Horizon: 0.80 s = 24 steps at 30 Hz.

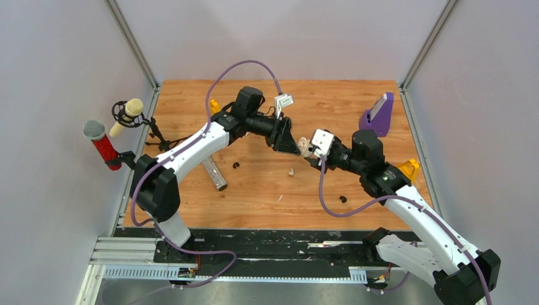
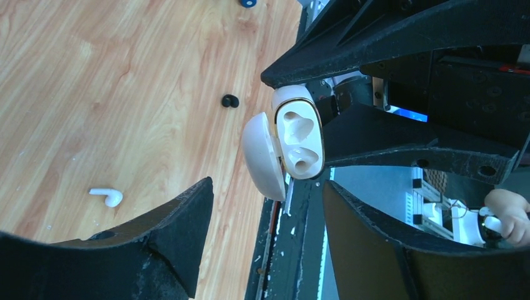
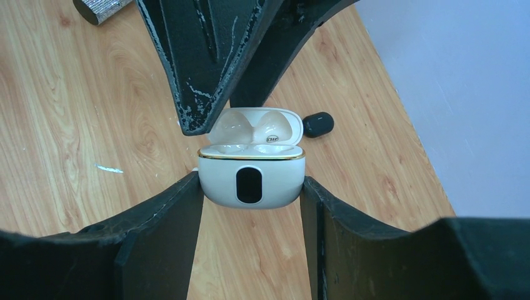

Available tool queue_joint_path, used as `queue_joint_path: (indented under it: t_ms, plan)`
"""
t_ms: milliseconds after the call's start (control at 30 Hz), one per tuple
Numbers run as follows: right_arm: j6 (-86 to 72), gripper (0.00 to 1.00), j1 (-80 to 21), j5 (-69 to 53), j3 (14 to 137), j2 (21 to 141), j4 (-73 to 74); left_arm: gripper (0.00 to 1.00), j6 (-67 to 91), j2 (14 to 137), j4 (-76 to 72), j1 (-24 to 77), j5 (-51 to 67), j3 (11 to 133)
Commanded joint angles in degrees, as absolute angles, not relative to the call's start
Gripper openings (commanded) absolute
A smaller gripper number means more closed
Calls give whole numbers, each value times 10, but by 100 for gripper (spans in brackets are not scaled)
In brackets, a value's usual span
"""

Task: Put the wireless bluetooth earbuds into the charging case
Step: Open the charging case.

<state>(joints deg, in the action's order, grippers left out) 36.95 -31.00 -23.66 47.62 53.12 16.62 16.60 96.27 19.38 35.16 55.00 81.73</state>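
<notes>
My right gripper [image 3: 251, 194] is shut on a white charging case [image 3: 251, 178] and holds it above the table with its lid open. In the left wrist view the case [image 2: 300, 140] shows two empty wells. My left gripper [image 2: 267, 200] is open and empty, its tips just beside the case's lid [image 3: 256, 128]; from above, the two grippers [image 1: 289, 145] [image 1: 309, 150] meet mid-table. One white earbud [image 1: 291, 171] lies on the wood below them and also shows in the left wrist view [image 2: 107, 196]. Two black earbuds [image 1: 236, 166] [image 1: 343, 199] lie apart on the table. The second white earbud is out of view.
A purple case [image 1: 378, 114] stands open at the back right. A silver cylinder [image 1: 214, 173] lies at the left. A thin white sliver [image 1: 278, 198] lies near the front. A small black rounded case [image 3: 318, 124] sits beyond the held case. Two microphones [image 1: 108, 136] stand at the left wall.
</notes>
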Motion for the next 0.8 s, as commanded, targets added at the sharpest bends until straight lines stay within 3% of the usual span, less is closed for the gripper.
queue_joint_path:
  t_ms: [0, 400, 767]
  plan:
    - [366, 0, -314, -259, 478, 523, 152, 70, 173, 971, 172, 352, 569, 827]
    - [366, 0, -314, -265, 476, 535, 152, 42, 176, 975, 171, 352, 570, 831]
    - [364, 0, -319, -254, 471, 546, 140, 39, 177, 976, 169, 352, 575, 830]
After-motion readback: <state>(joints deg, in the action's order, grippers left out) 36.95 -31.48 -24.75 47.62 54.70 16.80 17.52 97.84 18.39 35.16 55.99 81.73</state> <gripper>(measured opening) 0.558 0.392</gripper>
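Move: Just off the left fingertips, the open lid of the charging case lies about 3 cm to the right of the left hand and 1 cm ahead, at about its height. The right hand already grips the case body, with the lid some 2 cm ahead of it and 1 cm left. Below on the table, about 24 cm down from the left hand, a loose earbud lies 2 cm ahead and 1 cm left; black ear tips lie 14 cm right and 8 cm back. Closing from wide to less than half open, the left fingers come around the raised lid, one tip entering the gap between lid and case body, the other behind the lid, while the hand sinks just under 1 cm. The right hand keeps its hold on the case and carries it about 1 cm down and half a centimetre left, towards the left hand. ##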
